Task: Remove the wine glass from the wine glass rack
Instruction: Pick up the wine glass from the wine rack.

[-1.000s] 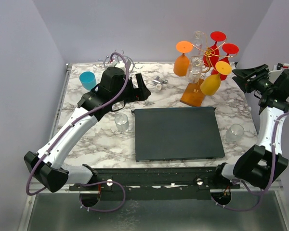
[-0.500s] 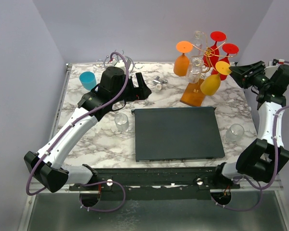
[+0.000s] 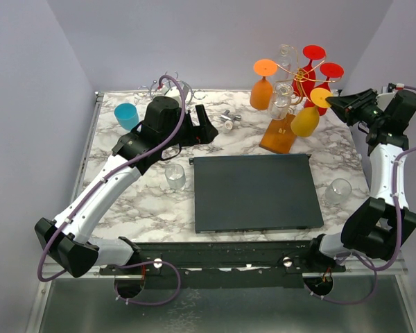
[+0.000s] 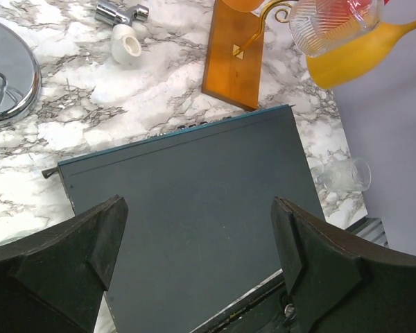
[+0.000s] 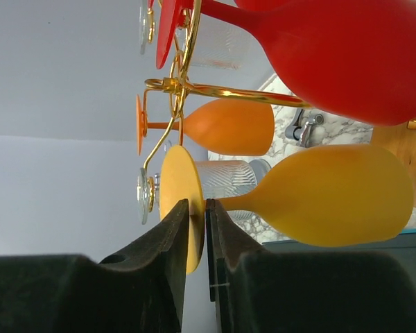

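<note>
The wine glass rack (image 3: 277, 133) has an orange-brown wooden base and a gold wire stem (image 5: 187, 87) with curly hooks. It stands at the back right of the marble table. Several glasses hang upside down on it: orange (image 3: 261, 92), red (image 3: 305, 76), clear ribbed (image 3: 279, 104) and a yellow wine glass (image 3: 304, 121). My right gripper (image 3: 331, 101) reaches in from the right. Its jaws are pinched on the yellow glass's round foot (image 5: 175, 180), which still hangs by the hook. My left gripper (image 3: 206, 128) hovers open left of the rack, holding nothing, above the dark mat (image 4: 194, 208).
A dark rectangular mat (image 3: 255, 192) lies mid-table in front of the rack. Clear tumblers stand at its left (image 3: 175, 176) and right (image 3: 338, 191). A blue cup (image 3: 126, 115), a chrome wire stand (image 3: 170, 87) and a small metal fitting (image 3: 229, 119) sit at the back.
My right gripper has moved left toward the rack and narrowed its jaws onto the yellow glass's foot. The left arm has not moved.
</note>
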Available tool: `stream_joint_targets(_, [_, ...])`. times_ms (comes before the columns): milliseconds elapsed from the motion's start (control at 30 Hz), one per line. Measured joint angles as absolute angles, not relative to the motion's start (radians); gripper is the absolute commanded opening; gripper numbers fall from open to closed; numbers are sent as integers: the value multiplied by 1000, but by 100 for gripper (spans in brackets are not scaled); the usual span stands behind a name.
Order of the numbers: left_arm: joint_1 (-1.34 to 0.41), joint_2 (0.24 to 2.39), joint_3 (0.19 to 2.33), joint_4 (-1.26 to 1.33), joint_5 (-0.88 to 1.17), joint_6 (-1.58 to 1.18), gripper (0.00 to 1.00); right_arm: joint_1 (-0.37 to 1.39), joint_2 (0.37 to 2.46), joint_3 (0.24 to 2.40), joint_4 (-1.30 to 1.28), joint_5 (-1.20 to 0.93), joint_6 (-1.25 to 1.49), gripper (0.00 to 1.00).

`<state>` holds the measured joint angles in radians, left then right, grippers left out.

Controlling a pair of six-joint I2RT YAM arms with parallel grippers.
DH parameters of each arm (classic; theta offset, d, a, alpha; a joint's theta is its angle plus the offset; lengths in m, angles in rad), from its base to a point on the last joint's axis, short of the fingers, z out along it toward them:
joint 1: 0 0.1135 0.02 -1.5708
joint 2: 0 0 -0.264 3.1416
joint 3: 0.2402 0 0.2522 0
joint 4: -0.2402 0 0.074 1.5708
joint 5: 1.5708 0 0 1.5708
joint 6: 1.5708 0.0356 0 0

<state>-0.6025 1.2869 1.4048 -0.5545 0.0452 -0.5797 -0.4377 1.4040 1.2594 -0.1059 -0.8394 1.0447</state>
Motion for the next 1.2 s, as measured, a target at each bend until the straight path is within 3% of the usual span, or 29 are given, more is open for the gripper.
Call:
stream_joint_targets(267, [-603,1287,1398,-554,45,-580,92,-438,1399,1265,-110,-835,1050,1])
stream_joint_targets(1200, [-603,1287,1398,-554,45,-587,96,-372,1389,1302,-118,-844,1076,1])
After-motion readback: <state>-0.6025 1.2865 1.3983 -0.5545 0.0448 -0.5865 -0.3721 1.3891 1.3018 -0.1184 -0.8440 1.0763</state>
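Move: The yellow wine glass hangs upside down, its foot between the right fingertips; its middle lies about 3 cm left, 1 cm ahead and 8 cm below that hand. The nearer red glass is some 8 cm farther out and 3 cm right of it, the clear glass 6 cm farther out and 8 cm left of it, at similar heights. From the left hand, the yellow glass lies roughly 32 cm right, 9 cm ahead and 8 cm lower. Right fingers close, pinching the yellow glass's foot, then carry it about 3 cm left and 2 cm up. ##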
